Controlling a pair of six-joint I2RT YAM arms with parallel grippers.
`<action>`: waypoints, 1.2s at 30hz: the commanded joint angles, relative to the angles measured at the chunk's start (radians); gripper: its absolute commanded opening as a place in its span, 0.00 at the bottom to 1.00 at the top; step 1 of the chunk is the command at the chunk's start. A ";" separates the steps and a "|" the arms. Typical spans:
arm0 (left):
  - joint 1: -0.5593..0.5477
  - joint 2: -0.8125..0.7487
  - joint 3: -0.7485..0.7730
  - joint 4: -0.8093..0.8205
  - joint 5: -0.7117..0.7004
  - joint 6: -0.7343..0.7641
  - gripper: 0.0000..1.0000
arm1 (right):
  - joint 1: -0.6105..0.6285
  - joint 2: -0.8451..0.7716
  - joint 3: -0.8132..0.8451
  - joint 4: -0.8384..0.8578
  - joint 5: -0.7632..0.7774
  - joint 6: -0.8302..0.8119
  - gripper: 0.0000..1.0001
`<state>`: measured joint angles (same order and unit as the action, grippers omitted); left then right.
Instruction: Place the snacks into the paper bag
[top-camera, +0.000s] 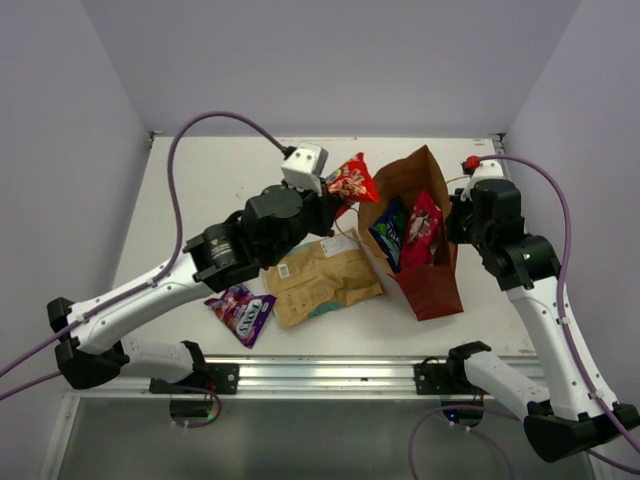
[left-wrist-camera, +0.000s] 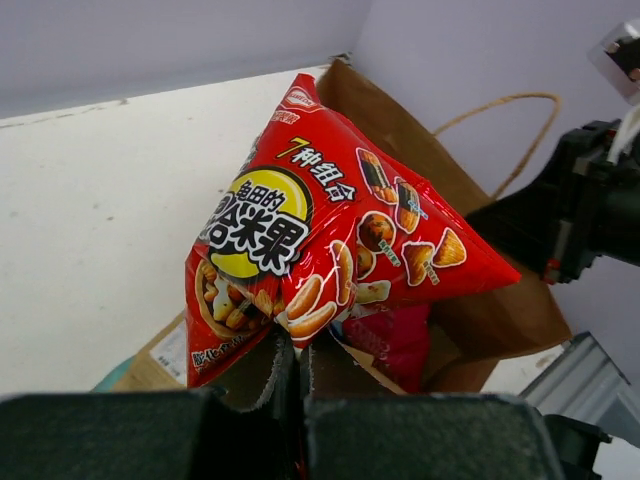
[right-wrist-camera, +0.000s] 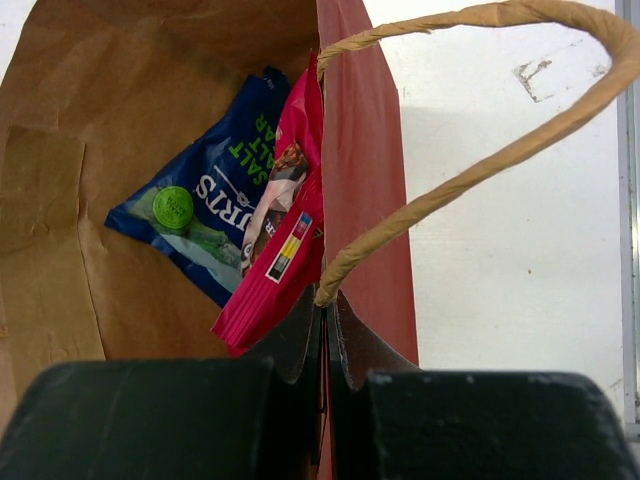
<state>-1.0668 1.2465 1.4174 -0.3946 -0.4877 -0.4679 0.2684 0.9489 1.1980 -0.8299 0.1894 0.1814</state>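
Note:
The red-brown paper bag (top-camera: 432, 280) stands upright, mouth open, with the blue-and-white packet (top-camera: 392, 230) and the pink-and-white packet (top-camera: 422, 228) inside. My left gripper (top-camera: 333, 196) is shut on the small red-orange packet (top-camera: 352, 180) and holds it in the air just left of the bag's mouth; the packet fills the left wrist view (left-wrist-camera: 320, 240). My right gripper (top-camera: 455, 222) is shut on the bag's right wall (right-wrist-camera: 365, 200) at its rim, beside a string handle (right-wrist-camera: 470, 130). The tan kraft pouch (top-camera: 320, 280) and the purple FOX'S packet (top-camera: 241, 312) lie on the table.
The white table (top-camera: 220, 180) ends in a metal rail (top-camera: 320, 375) at the near edge. Grey walls stand at the back and both sides. Purple cables loop above both arms.

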 joint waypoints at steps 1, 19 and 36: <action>-0.038 0.089 0.093 0.112 0.106 0.051 0.00 | 0.000 0.001 0.011 0.025 -0.008 -0.019 0.00; -0.071 0.469 0.229 0.227 0.226 0.175 1.00 | 0.000 -0.006 0.009 0.021 -0.013 -0.019 0.00; -0.079 -0.075 -0.403 -0.343 -0.448 -0.649 1.00 | 0.000 0.004 0.011 0.023 -0.024 -0.020 0.00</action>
<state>-1.1431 1.0977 1.1240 -0.4149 -0.8104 -0.7292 0.2684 0.9489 1.1980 -0.8261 0.1871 0.1780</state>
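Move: Off to the left hand's right by some 19 cm and about 4 cm farther out is the middle of the paper bag, around 20 cm below the hand that already grips the red packet. Inside it the blue packet is 14 cm right and 4 cm ahead of the hand, the pink one 20 cm right and 3 cm ahead; the purple packet lies 20 cm left and 6 cm back, low on the table. From the right hand, the bag's middle is about 8 cm left, 1 cm ahead and 11 cm below. Carrying the red packet about 15 cm to the right and 10 cm down over the bag's mouth, the left hand turns some 20 degrees clockwise, opens its fingers wide and lets go. It then swings back some 20 cm left, rising before it dips again, turning counter-clockwise towards the purple packet. The right hand stays put, keeping its pinch on the bag's right rim. ##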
